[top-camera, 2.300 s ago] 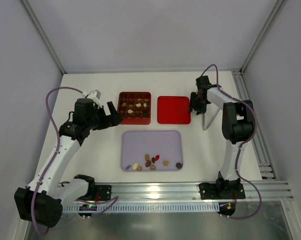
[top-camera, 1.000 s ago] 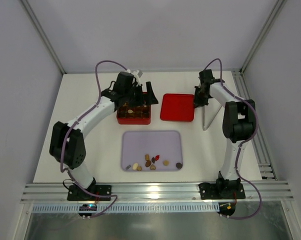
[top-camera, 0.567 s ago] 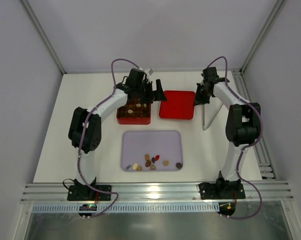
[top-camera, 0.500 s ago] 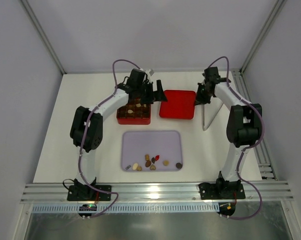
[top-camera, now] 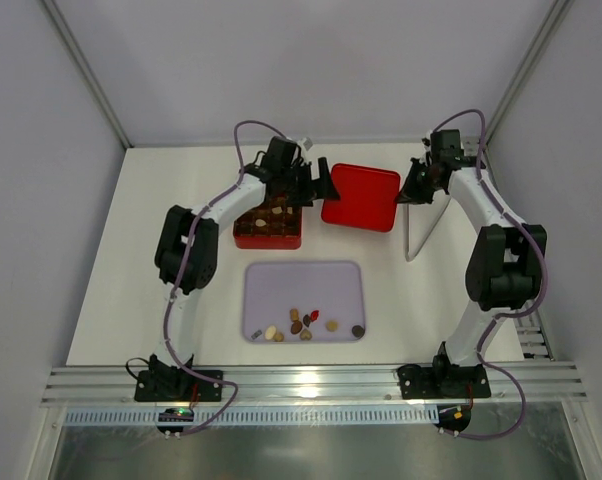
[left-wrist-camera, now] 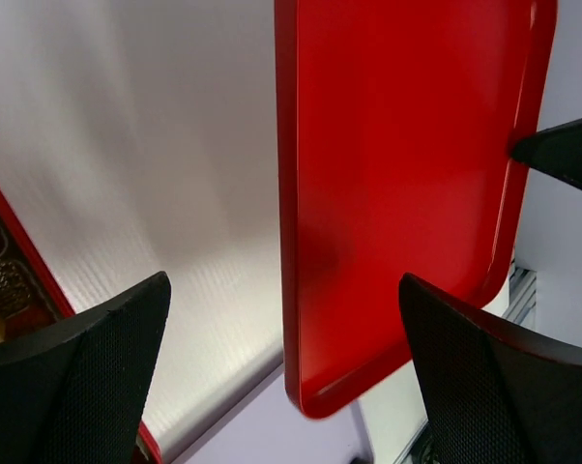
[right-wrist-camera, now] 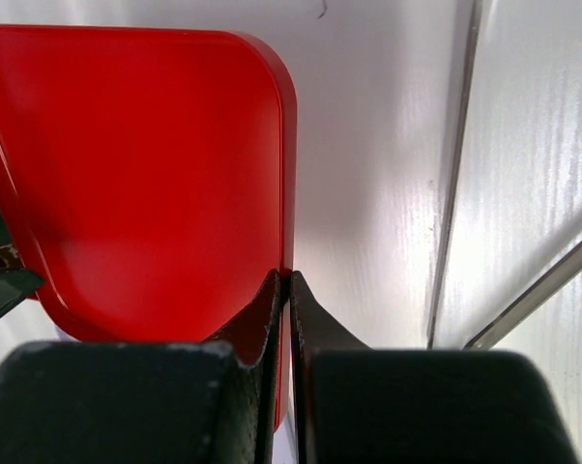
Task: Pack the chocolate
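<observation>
Some chocolate (top-camera: pixel 270 213) sits in the compartments of the red square box (top-camera: pixel 243 238). More chocolate (top-camera: pixel 303 324), dark, tan, cream and one reddish piece, lies loose on the pale lilac tray (top-camera: pixel 281 285). A flat red lid (top-camera: pixel 361 197) hangs tilted above the table behind the tray. My right gripper (right-wrist-camera: pixel 288 280) is shut on the right edge of the red lid (right-wrist-camera: pixel 146 164). My left gripper (left-wrist-camera: pixel 286 377) stands open, its fingers (left-wrist-camera: pixel 78 367) straddling the left edge of the red lid (left-wrist-camera: pixel 397 174) without touching it.
A thin, bent metal bar lies under the right arm, next to the metal rails (top-camera: pixel 501 230) on the table's right side. The box sits just below the left gripper (top-camera: pixel 319 185). Grey walls close in the back and sides.
The right gripper has carried the red lid up. The left arm has swung from left of the box to the lid's left edge, staying open.
</observation>
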Tool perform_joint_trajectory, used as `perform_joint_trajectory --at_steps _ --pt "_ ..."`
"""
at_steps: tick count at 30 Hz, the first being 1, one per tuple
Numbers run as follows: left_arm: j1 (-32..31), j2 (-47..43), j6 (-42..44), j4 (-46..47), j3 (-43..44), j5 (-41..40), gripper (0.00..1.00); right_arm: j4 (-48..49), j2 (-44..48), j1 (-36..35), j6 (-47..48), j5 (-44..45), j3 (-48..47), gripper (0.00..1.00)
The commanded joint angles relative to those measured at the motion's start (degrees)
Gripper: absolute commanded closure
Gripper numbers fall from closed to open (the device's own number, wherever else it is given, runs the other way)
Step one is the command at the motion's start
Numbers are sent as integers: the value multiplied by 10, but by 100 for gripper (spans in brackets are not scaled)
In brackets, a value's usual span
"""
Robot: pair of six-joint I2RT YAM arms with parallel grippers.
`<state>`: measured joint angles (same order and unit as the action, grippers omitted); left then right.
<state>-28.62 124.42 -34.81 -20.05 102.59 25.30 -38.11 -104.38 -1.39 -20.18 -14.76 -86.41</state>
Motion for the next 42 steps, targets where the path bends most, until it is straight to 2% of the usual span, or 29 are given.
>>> perform_joint_trajectory --at_steps 1,6,11,17,18,20,21,22,26,28,30,31,33,37,38,39,42 --pt "-1 5 -32 39 25 41 3 29 41 -2 -20 -50 5 96" --pt "-1 -1 -99 114 -1 71 9 45 48 -2 -37 -89 15 96" --pt "-1 -16 -143 172 -41 96 27 56 54 -18 -43 -94 22 96" --pt "0 -44 -170 211 -82 108 59 76 61 -31 -54 -92 39 96" --pt "1 -47 -173 214 -91 111 69 77 61 -34 -54 -92 40 96" --pt "1 -56 -179 221 -98 114 81 81 63 -42 -54 -87 43 96" --pt "1 -59 -182 222 -103 115 93 85 66 -46 -54 -80 47 96" --pt "2 -64 -186 223 -106 117 100 87 68 -53 -54 -74 49 96" --pt "5 -86 -194 223 -121 121 100 95 85 -71 -47 -30 72 75" --pt "11 -96 -199 222 -133 121 100 101 115 -86 -41 20 84 63" --pt "17 -112 -203 203 -136 122 100 101 144 -126 -27 59 106 52" --pt "22 -118 -202 202 -143 124 100 98 177 -142 -22 105 115 50" --pt "29 -139 -188 152 -146 121 100 99 218 -205 -13 144 147 42" --pt "49 -175 -149 62 -152 111 100 94 298 -313 1 229 191 37" --pt "52 -186 -144 50 -156 113 100 79 314 -336 5 279 193 36" --pt "55 -193 -135 39 -157 113 100 72 320 -396 11 299 194 36" --pt "61 -215 -110 -18 -161 108 100 26 318 -478 38 392 187 35"
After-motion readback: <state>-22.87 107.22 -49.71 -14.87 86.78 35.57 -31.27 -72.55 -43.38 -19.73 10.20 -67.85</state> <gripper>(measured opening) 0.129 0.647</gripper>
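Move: The red lid already hangs from the right hand's shut fingers by its right edge, its middle about 8 cm to that hand's left and level fore and aft. From the open left hand the lid's middle is roughly 8 cm right and 2 cm back, at about the same height. The chocolate box lies some 14 cm left, 6 cm back and 10 cm below the left hand. The purple tray is about 21 cm left of the right hand, 24 cm back and 13 cm down. Rightward about 2.5 cm and rolling towards its right, the left hand shuts on the lid's left edge while the right hand carries the lid some 4 cm left into the grip. The left hand then draws it back, up and left; the right opens, comes free of the right edge, and swings left, back and up over 20 cm, turning counter-clockwise. ##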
